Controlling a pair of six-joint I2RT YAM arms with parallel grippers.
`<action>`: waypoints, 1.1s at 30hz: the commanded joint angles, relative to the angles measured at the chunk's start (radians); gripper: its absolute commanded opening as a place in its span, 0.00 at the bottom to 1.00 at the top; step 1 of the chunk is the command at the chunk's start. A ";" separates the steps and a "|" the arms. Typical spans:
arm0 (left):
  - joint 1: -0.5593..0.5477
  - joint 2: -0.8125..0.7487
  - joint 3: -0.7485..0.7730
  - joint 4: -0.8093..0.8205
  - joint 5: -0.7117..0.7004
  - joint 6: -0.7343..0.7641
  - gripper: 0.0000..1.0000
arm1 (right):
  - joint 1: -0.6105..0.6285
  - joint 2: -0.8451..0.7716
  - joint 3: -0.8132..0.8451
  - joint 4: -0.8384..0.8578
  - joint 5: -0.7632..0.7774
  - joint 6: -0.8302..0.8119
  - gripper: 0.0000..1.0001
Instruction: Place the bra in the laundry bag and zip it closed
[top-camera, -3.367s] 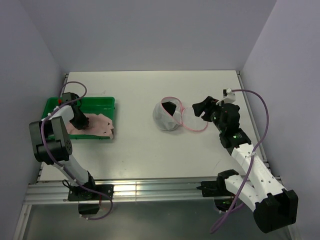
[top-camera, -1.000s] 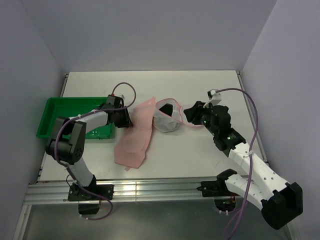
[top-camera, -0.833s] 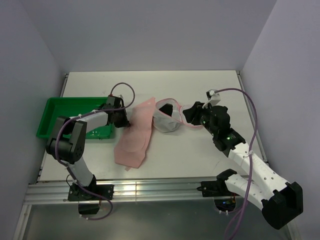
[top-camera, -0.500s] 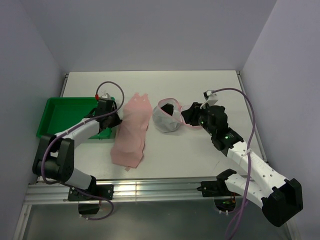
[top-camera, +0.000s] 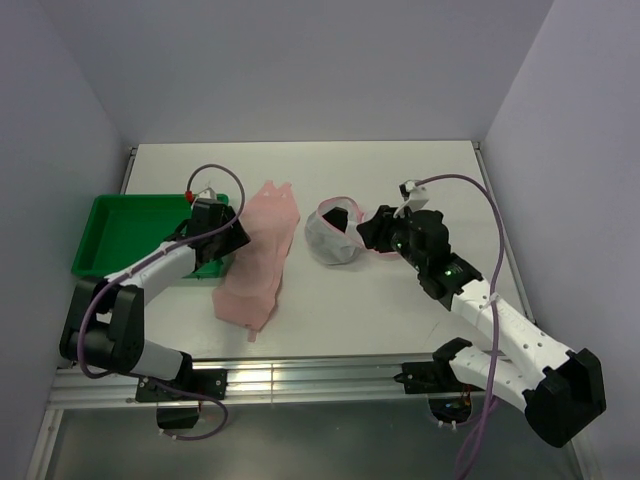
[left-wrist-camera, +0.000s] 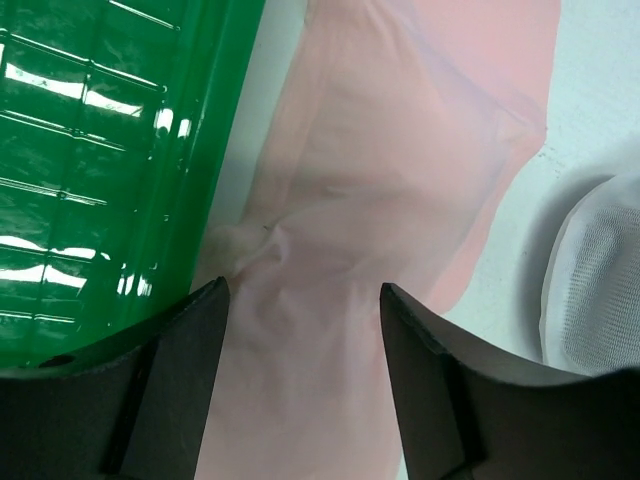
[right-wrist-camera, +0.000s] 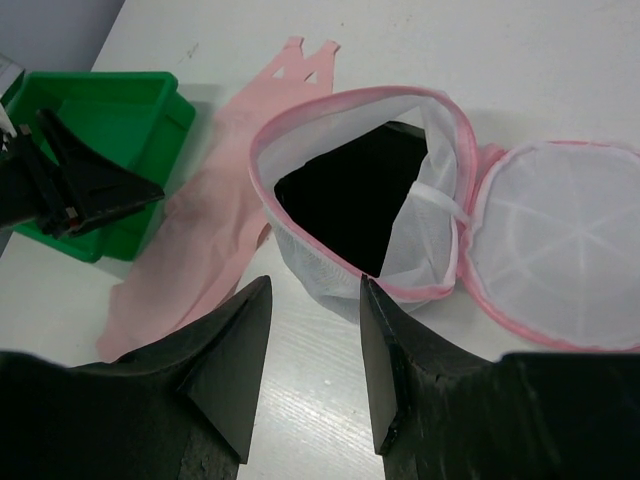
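Observation:
The pink bra (top-camera: 258, 258) lies stretched out on the white table between the green tray and the laundry bag (top-camera: 335, 233). The bag is white mesh with pink trim; it stands open with a dark inside (right-wrist-camera: 350, 195), and its round lid (right-wrist-camera: 555, 260) is flopped to the right. My left gripper (top-camera: 232, 240) hovers at the bra's left edge by the tray. Its fingers stand wide apart over the pink cloth (left-wrist-camera: 330, 200), and its jaws (left-wrist-camera: 300, 290) pinch nothing. My right gripper (right-wrist-camera: 313, 290) is open and empty, just short of the bag's near rim.
The green plastic tray (top-camera: 120, 232) sits at the left, its wall (left-wrist-camera: 210, 150) right beside the bra. The table's back edge meets the wall. The left gripper (right-wrist-camera: 90, 190) shows dark against the tray in the right wrist view.
My left gripper pulled the bra from the tray onto the table toward the bag, then opened and let it go. My right gripper edged closer to the bag.

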 joint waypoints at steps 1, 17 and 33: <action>0.003 -0.030 -0.005 -0.010 -0.054 0.031 0.66 | 0.021 0.023 0.055 0.034 0.007 -0.018 0.48; -0.017 0.238 0.102 -0.021 -0.064 0.072 0.56 | 0.052 0.015 0.055 0.045 0.045 -0.024 0.48; -0.135 -0.102 0.047 0.010 -0.043 0.025 0.00 | 0.088 0.020 0.052 0.094 -0.044 -0.057 0.50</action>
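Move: The pink garment lies flat under the open left fingers, its middle about 5 cm down, 3 cm to the right and 2 cm back; its left border is almost directly beneath them. The green basket's middle is some 21 cm left and 2 cm ahead, the laundry bag's roughly 19 cm right and 3 cm ahead. From the right hand the garment's middle is about 27 cm left, 3 cm back and 19 cm below. Lower the left gripper about 5 cm onto the pink garment near its basket-side edge, easing slightly forward with the fingers still open. Shut them to pinch a fold of cloth, then lift it back up some 5 cm, drifting about 2 cm right towards the laundry bag with the grip kept. ##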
